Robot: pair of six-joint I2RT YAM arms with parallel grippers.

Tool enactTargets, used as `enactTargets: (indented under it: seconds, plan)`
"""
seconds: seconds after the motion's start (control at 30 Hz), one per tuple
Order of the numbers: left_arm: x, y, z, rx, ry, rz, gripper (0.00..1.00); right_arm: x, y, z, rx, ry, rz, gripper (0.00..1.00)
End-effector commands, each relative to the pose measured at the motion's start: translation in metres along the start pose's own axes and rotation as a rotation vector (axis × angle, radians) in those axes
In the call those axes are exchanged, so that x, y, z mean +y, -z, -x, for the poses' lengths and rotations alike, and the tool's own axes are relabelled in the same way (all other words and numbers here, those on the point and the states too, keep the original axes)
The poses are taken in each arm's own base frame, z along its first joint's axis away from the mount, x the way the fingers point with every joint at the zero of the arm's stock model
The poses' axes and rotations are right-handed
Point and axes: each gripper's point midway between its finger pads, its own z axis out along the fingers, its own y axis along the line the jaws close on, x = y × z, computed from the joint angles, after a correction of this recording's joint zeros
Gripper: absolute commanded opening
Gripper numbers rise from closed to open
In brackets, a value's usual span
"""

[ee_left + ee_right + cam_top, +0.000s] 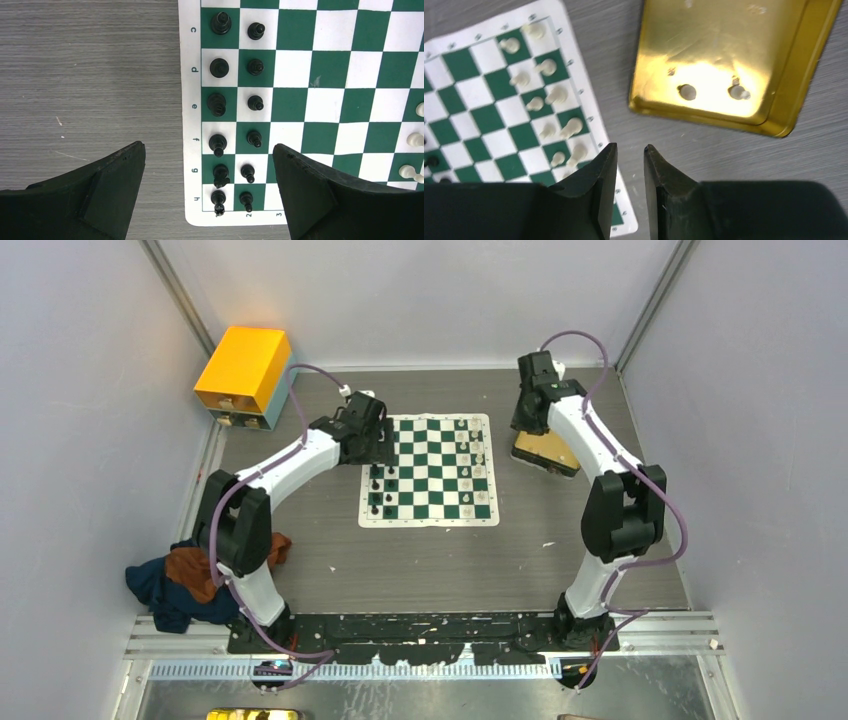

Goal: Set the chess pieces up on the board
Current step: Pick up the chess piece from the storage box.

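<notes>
The board (pixel 430 472) lies flat mid-table. Black chess pieces (pixel 255 66) stand in two files along its left edge, cream-white ones (pixel 556 95) in two files along its right edge. Two more white pieces (pixel 687 92) lie in the yellow tray (pixel 724 45) beside the board. My left gripper (pixel 208 146) hovers wide open over the black files, holding nothing. My right gripper (pixel 630 147) hangs over the bare table between the board's right border and the tray. Its jaws stand a narrow gap apart with nothing between them.
An orange-yellow box (pixel 243 370) stands at the far left corner. A heap of dark blue and rust cloth (pixel 190 575) lies by the left arm's base. The tray (pixel 545 452) sits just right of the board, partly under the right arm.
</notes>
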Motion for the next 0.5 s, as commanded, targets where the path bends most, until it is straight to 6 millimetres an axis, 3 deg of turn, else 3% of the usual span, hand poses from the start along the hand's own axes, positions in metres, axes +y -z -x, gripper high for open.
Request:
enactTargets:
  seconds: [0.0,0.2,0.47]
  plan:
    - [0.005,0.020,0.009,-0.045,0.004,0.005,0.99,-0.025,-0.022,0.030,-0.036,-0.061,-0.063,0.33]
    - [0.010,0.020,0.005,-0.033,-0.009,0.024,0.99,-0.052,-0.054,0.035,0.007,-0.113,-0.112,0.33]
    - [0.010,0.018,0.006,-0.032,-0.010,0.031,0.99,-0.071,-0.079,0.018,0.065,-0.133,-0.145,0.33]
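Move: The loose white piece near the close edge of the gold storage box lies about 8 cm to the right of the right gripper, 1 cm ahead and 13 cm below. The rook stands some 6 cm right of it and 2 cm nearer; the box's middle is 5 cm beyond it and 4 cm farther right. The board's centre is 24 cm left of the right gripper and 4 cm back. From the left gripper, the white piece is roughly 50 cm right, 6 cm ahead and 8 cm below. Swing the right gripper about 8 cm to the right and sink some 7 cm towards the white piece by the box's near edge, going about 3 cm forward early and dropping more steeply once past the first half of the swing. Turn the wrist some 10 degrees clockwise and tip the fingers a little further down, keeping them about a third open; stop short above the piece without touching. ##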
